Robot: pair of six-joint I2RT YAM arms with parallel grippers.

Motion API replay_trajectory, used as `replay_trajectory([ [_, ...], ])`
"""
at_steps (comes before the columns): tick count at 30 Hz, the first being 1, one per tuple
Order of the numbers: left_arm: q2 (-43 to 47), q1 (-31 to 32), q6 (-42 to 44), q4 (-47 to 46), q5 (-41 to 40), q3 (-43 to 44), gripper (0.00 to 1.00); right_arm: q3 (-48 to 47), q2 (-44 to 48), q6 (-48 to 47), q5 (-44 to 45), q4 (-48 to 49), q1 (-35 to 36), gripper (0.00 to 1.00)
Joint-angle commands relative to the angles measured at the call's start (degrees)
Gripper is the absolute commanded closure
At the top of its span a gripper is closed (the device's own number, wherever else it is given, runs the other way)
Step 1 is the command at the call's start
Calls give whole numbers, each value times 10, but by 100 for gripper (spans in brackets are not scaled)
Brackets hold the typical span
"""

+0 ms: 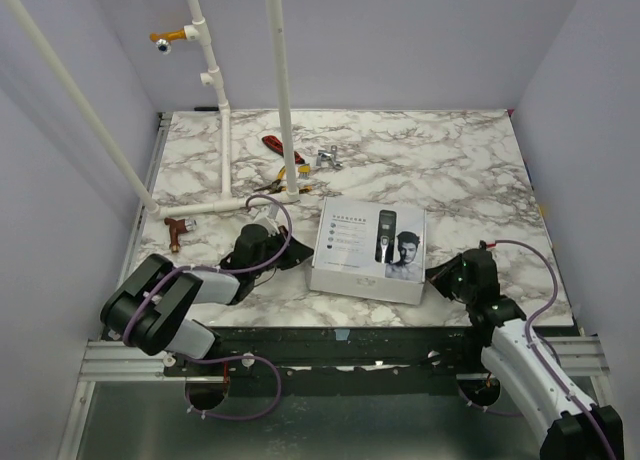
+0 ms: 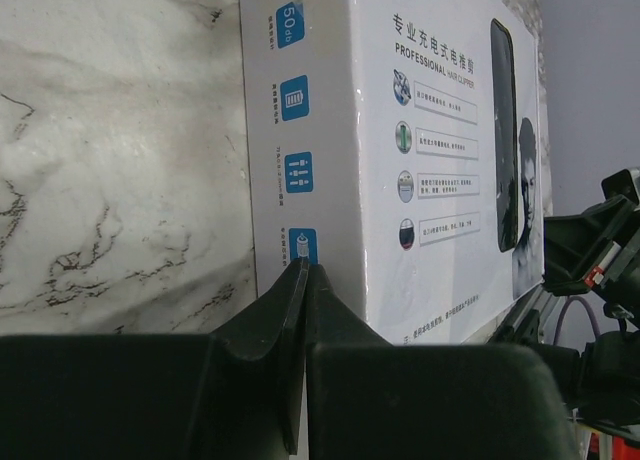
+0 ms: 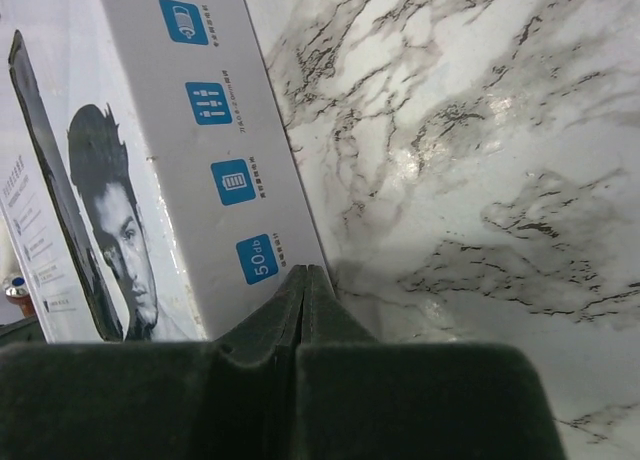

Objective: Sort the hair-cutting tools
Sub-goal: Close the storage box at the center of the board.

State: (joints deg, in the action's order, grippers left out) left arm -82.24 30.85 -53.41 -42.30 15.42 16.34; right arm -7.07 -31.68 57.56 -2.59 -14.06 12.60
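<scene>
No loose hair-cutting tools are in view. A closed white clipper box (image 1: 370, 248) printed with a black clipper and a man's face lies flat near the table's front edge. My left gripper (image 1: 300, 248) is shut and empty, with its tips at the box's left side (image 2: 300, 130), as the left wrist view (image 2: 305, 270) shows. My right gripper (image 1: 432, 273) is also shut and empty, its tips (image 3: 305, 272) at the box's right side (image 3: 220, 150) beside a blue "50db" label.
White pipes (image 1: 225, 130) stand on the marble table (image 1: 450, 170) at the back left. Red- and yellow-handled hand tools (image 1: 277, 150) and a small metal piece (image 1: 328, 158) lie behind them. A reddish-brown T-shaped piece (image 1: 178, 230) lies at the left.
</scene>
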Motion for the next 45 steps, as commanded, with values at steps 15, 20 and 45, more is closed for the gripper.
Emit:
replay_trajectory([
  [15, 256, 126, 23, 171, 5, 54, 97, -147, 81, -60, -188, -12, 9, 99],
  [20, 284, 127, 13, 191, 1, 68, 97, -184, 70, -43, -196, -9, 9, 99],
  [45, 325, 129, 22, 245, -51, 174, 96, -213, 22, 0, -223, 8, 9, 99],
])
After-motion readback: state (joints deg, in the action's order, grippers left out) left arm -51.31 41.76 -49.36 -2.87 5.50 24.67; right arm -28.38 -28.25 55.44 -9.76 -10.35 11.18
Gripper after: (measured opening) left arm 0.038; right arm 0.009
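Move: The closed storage box lies between the two hands, whose shut fingertips are already against its short sides. Its middle is about 12 cm to the right of the left hand and 3 cm ahead, and some 12 cm to the left of the right hand and 5 cm ahead, roughly level with both. From the left hand, the white pipe corner is about 13 cm ahead and 5 cm left, and the yellow pliers 17 cm ahead and 8 cm left, both slightly lower. The right hand does most of the lifting, carrying its end of the storage box up about 20 cm and then holding there, with a small forward drift and its fingers tipping up nearly 30 degrees. The left hand keeps its shut tips on the opposite side and draws back some 5 cm while rising about 8 cm, so that the two arms hold the box between them without either gripper opening. ##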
